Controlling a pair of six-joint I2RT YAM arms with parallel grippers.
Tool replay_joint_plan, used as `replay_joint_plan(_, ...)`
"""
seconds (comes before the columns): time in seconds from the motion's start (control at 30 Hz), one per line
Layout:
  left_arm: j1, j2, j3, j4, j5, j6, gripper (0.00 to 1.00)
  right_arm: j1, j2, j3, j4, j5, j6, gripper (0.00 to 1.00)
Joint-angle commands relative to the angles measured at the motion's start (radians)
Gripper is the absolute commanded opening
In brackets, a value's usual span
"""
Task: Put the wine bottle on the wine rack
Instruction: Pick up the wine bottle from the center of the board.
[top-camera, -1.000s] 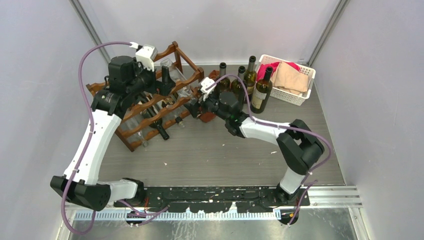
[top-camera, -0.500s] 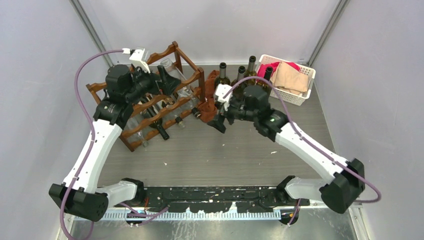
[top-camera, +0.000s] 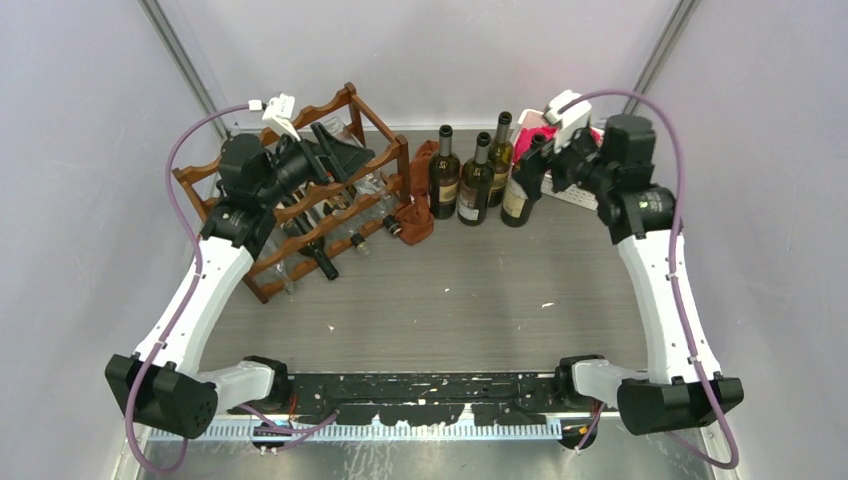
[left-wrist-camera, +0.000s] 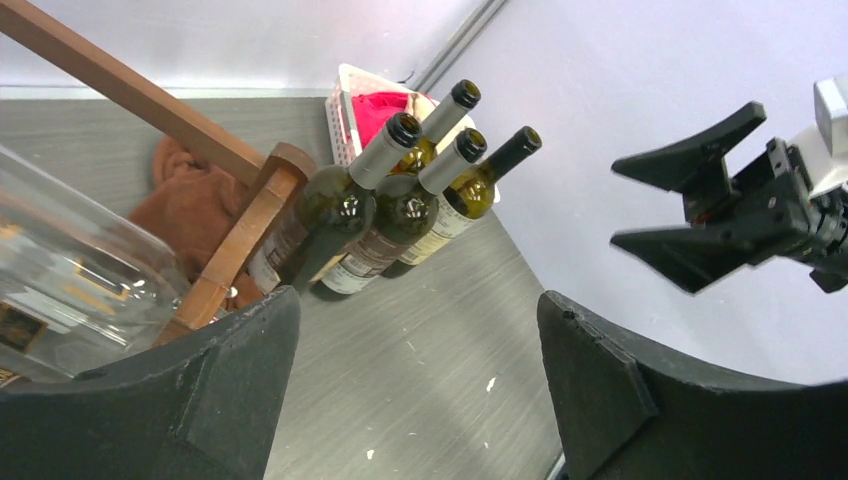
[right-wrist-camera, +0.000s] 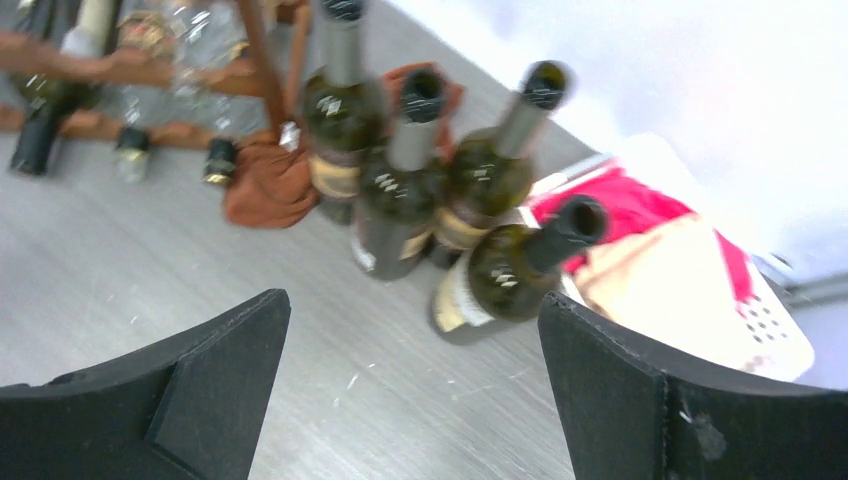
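Observation:
The wine rack of dark reddish wood stands at the back left with several bottles lying in it. My left gripper hovers open over its top tier, holding nothing; a clear bottle lies just behind and beneath it. Several dark green wine bottles stand upright at the back. My right gripper is open and empty, raised beside and above the rightmost bottle without touching it.
A white plastic basket with red and beige cloths sits at the back right, partly behind my right arm. A brown cloth lies between the rack's right end and the standing bottles. Grey walls close in on three sides.
My right arm has swung from the rack's right end across to the back right, by the standing bottles and basket. The left gripper has shifted slightly right over the rack top.

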Motion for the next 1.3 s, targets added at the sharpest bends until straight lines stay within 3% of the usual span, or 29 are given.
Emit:
replay_joint_plan(0.0, -0.02, -0.014, 0.014, 0.055, 0.039, -0.074, 0.87, -0.114, 0.047, 0.143, -0.026, -0.023, 0.084, 1.0)
replay_joint_plan(0.3, -0.042, -0.064, -0.037, 0.054, 0.017, -0.068, 0.87, -0.148, 0.308, 0.44, -0.307, 0.062, 0.021, 1.0)
replay_joint_plan(0.53, -0.041, -0.103, -0.046, 0.0, 0.022, -0.028, 0.87, -0.147, 0.508, 0.61, -0.432, 0.098, 0.005, 1.0)
replay_joint_plan(0.8, -0.041, -0.135, -0.058, -0.013, 0.026, -0.024, 0.87, -0.115, 0.625, 0.669, -0.381, 0.166, 0.015, 0.92)
replay_joint_plan(1.07, -0.041, -0.15, -0.057, -0.052, 0.048, -0.015, 0.87, -0.092, 0.676, 0.678, -0.362, 0.222, 0.048, 0.66)
replay_joint_plan(1.23, -0.041, -0.145, -0.052, -0.054, 0.086, -0.013, 0.86, -0.093, 0.651, 0.667, -0.375, 0.209, 0.055, 0.17)
replay_joint_plan(1.27, -0.041, -0.143, -0.049, -0.053, 0.097, -0.009, 0.86, -0.093, 0.636, 0.659, -0.376, 0.212, 0.053, 0.11)
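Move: The wine bottle the right hand goes for stands about 13 cm ahead and 6 to its right, its middle some 19 cm below. The gold bottle stands about 5 cm to the left of it and 5 farther out; the middle bottle is 11 cm left of it, level. The white basket lies 15 cm right of it and 10 farther out. From the left hand, that wine bottle is roughly 12 cm ahead, 36 right, 22 below. Right hand reaches 13 cm forward, dips 8, tips down and pinches the wine bottle's neck; left hand backs off. ##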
